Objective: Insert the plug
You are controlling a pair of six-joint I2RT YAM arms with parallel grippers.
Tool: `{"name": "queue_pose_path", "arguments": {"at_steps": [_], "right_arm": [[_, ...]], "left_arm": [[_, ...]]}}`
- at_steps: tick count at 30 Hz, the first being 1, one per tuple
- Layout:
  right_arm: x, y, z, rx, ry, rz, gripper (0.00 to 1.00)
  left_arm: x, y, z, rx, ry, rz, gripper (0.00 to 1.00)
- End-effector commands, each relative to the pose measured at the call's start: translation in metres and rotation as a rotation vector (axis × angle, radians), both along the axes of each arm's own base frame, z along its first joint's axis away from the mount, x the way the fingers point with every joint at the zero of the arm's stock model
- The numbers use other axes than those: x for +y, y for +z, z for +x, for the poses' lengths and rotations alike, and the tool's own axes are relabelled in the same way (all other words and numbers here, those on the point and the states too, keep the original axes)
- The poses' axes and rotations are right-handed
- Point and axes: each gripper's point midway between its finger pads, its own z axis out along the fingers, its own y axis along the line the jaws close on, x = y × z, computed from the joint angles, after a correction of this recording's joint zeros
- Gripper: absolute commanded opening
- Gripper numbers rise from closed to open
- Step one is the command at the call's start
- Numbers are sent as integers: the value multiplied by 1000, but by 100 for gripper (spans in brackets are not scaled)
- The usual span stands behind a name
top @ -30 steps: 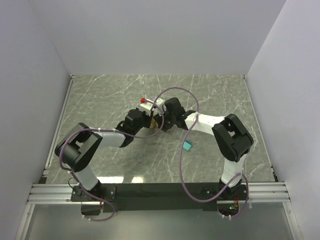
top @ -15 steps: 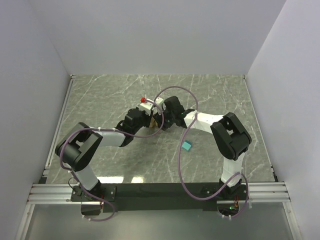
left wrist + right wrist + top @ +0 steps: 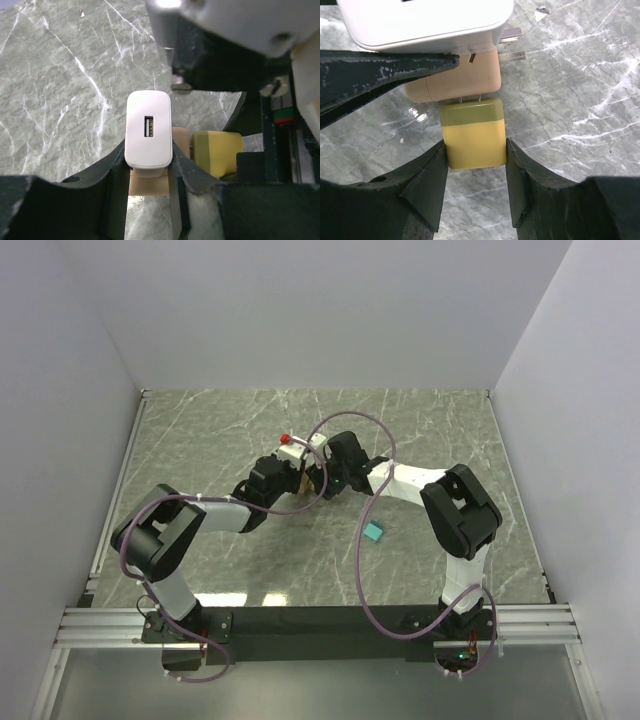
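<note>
Both grippers meet at mid-table. A yellow plug point(image 3: 474, 135) sits between the fingers of my right gripper point(image 3: 474, 170), which is shut on it. Its two thin pins reach into the near face of a tan socket block point(image 3: 455, 82), with a thin gap left between them. My left gripper point(image 3: 148, 165) is shut on a white USB charger point(image 3: 148, 130) that sits against that tan block point(image 3: 150, 185). In the left wrist view the yellow plug point(image 3: 217, 150) shows just right of the charger. From above, the left gripper point(image 3: 296, 480) and the right gripper point(image 3: 318, 478) stand nearly touching.
A small teal block point(image 3: 373, 532) lies on the marble table point(image 3: 200, 430) near the right arm's elbow. A purple cable point(image 3: 362, 570) loops above the right arm. White walls enclose the table on three sides. Two metal prongs point(image 3: 512, 45) stick out beside the charger.
The right arm has edged slightly left and forward toward the left gripper. Both grips look unchanged, and the left arm has hardly moved.
</note>
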Motion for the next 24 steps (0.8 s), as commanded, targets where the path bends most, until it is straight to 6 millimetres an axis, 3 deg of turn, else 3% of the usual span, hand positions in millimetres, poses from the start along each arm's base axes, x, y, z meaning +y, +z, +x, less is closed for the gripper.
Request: {"name": "queue_pose_path", "arguments": {"at_steps": [1, 2, 4, 5, 7, 8, 11, 15, 24], "right_arm": [[62, 126, 51, -357, 45, 323, 0], [59, 127, 49, -351, 39, 324, 0], [56, 123, 46, -341, 26, 315, 0], [53, 123, 45, -336, 18, 312, 0], [48, 117, 42, -324, -1, 297, 0], [46, 118, 41, -323, -6, 299, 0], [40, 113, 35, -310, -16, 291, 0], [33, 107, 26, -297, -27, 277, 0], [26, 103, 20, -287, -39, 260, 0]], "left_arm": [[-36, -69, -87, 345, -242, 1, 13], [-33, -70, -86, 344, -227, 3, 23], [-33, -65, -86, 334, -219, -11, 35], [-31, -65, -87, 332, -214, -11, 47], [-31, -56, -86, 312, -211, -26, 55], [-30, -56, -87, 313, -212, -28, 68], [-30, -41, -88, 278, -214, -60, 83], [-26, -28, -89, 244, -204, -85, 90], [-15, -5, -94, 186, -163, -146, 90]]}}
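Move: The left hand grips the white charger, whose prongs point down at the peach adapter block; the block's middle is about 4 cm below that hand, 2 cm to its right and roughly 1 cm ahead. The yellow plug, already held by the right hand with its prongs at the block's side, lies some 6 cm to the left hand's right, 1 cm back and 5 cm lower. From the right hand the block is about 4 cm left and 2 cm ahead at much the same height; the teal cube is roughly 12 cm back, 11 cm right and 4 cm down. Back towards its base goes the left hand, about 7 cm and slightly down, its fingers spreading wide to let go of the white charger and tipping some 10 degrees further downward as they clear the stack. Just after that release the right hand, still pinching the yellow plug at the peach block's side, rises about 3 cm with a slight tilt. ##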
